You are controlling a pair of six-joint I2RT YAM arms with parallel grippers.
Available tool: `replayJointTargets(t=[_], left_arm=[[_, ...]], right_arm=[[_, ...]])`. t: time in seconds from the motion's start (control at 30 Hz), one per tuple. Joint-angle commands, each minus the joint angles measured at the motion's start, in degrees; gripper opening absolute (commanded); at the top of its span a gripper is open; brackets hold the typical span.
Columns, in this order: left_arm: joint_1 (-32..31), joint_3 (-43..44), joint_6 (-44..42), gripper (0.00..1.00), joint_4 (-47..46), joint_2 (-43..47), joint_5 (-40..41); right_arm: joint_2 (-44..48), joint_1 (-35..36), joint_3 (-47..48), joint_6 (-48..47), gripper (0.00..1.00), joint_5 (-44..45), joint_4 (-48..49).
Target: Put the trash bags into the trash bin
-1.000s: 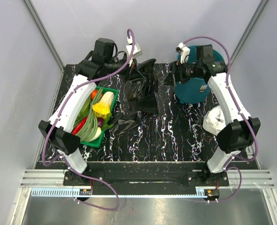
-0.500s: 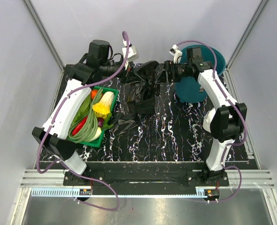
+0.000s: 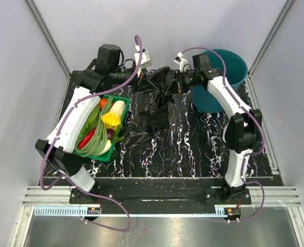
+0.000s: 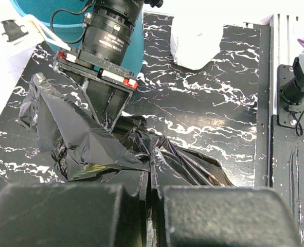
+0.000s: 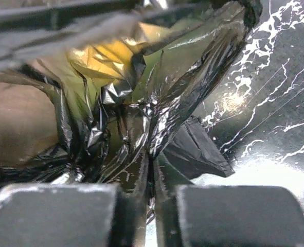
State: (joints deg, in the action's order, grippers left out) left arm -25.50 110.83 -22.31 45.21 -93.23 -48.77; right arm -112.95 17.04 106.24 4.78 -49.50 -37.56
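Note:
The large black trash bag (image 3: 154,100) hangs bunched between both grippers above the back of the table. My left gripper (image 3: 145,78) is shut on its left side; the left wrist view shows the film (image 4: 79,139) pinched in the left gripper (image 4: 153,188). My right gripper (image 3: 173,82) is shut on the bag's right side, with crinkled film (image 5: 115,113) caught in the narrow slit of the right gripper (image 5: 152,188). A small folded trash bag (image 3: 138,136) lies on the table below. The teal trash bin (image 3: 233,64) stands upright at the back right, just beyond the right gripper.
A green tray (image 3: 122,99) of vegetables sits at the left, next to the hanging bag. A white crumpled object (image 4: 195,43) lies on the table in front of the bin. The table top (image 3: 182,149) is black with white marbling.
My right gripper has moved left from in front of the bin to the bag and has closed on it. The left gripper keeps its hold, almost still.

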Motion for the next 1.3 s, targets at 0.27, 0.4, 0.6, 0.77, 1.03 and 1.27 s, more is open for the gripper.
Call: replayJointTargets(t=[0.27, 0.4, 0.6, 0.77, 1.03, 1.27], left_arm=[[4.31, 7.52, 2.88, 0.0, -9.97, -3.17, 25.82], [4.58, 26.68, 2.79, 0.0, -11.18, -10.9, 34.34], [4.05, 34.78, 4.9, 0.0, -30.35, -10.3, 38.14], [0.11, 36.32, 1.93, 0.0, -23.72, -6.63, 36.75], [-10.8, -36.67, -12.67, 0.0, -10.68, 7.63, 35.32], [-9.32, -40.19, -14.7, 0.0, -6.28, 13.42, 34.01]], right_arm=[[-4.9, -1.48, 39.33, -16.18, 0.0, 30.82, -12.97], [-10.62, -1.48, 60.73, -22.51, 0.0, 42.7, -10.45], [-1.66, -1.48, 56.32, -27.98, 0.0, 46.6, 9.17], [3.07, -1.22, 58.14, -24.82, 0.0, 38.62, 2.61], [25.66, -0.08, -25.83, -29.11, 0.0, 28.92, 2.93], [31.21, -0.25, -27.43, -29.92, 0.0, 29.63, -0.49]])
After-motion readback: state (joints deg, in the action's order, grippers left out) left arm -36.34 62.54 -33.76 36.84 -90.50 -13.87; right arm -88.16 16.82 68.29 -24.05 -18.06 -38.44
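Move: Just below the left hand's grip hangs the gathered black trash bag, its middle some 15 cm below, 5 cm ahead and 3 cm right of that hand. From the right hand, whose fingers are about its edge, the bag's middle lies about 6 cm left, 4 cm back and 4 cm lower. The trash bin stands roughly 16 cm right of the right hand and 3 cm farther out; the vegetable crate lies about 20 cm left of the left hand, 2 cm back and 34 cm below. Finishing its pinch on the bag's edge, the right hand swings up with the left, which keeps its hold: the right climbs nearly 40 cm, the left about 25, both first reaching 10–15 cm forward. Then they whip down and back to well below their starting heights, the left falling some 55 cm, ending farther apart sideways, with the fingers tipped more towards the table. ##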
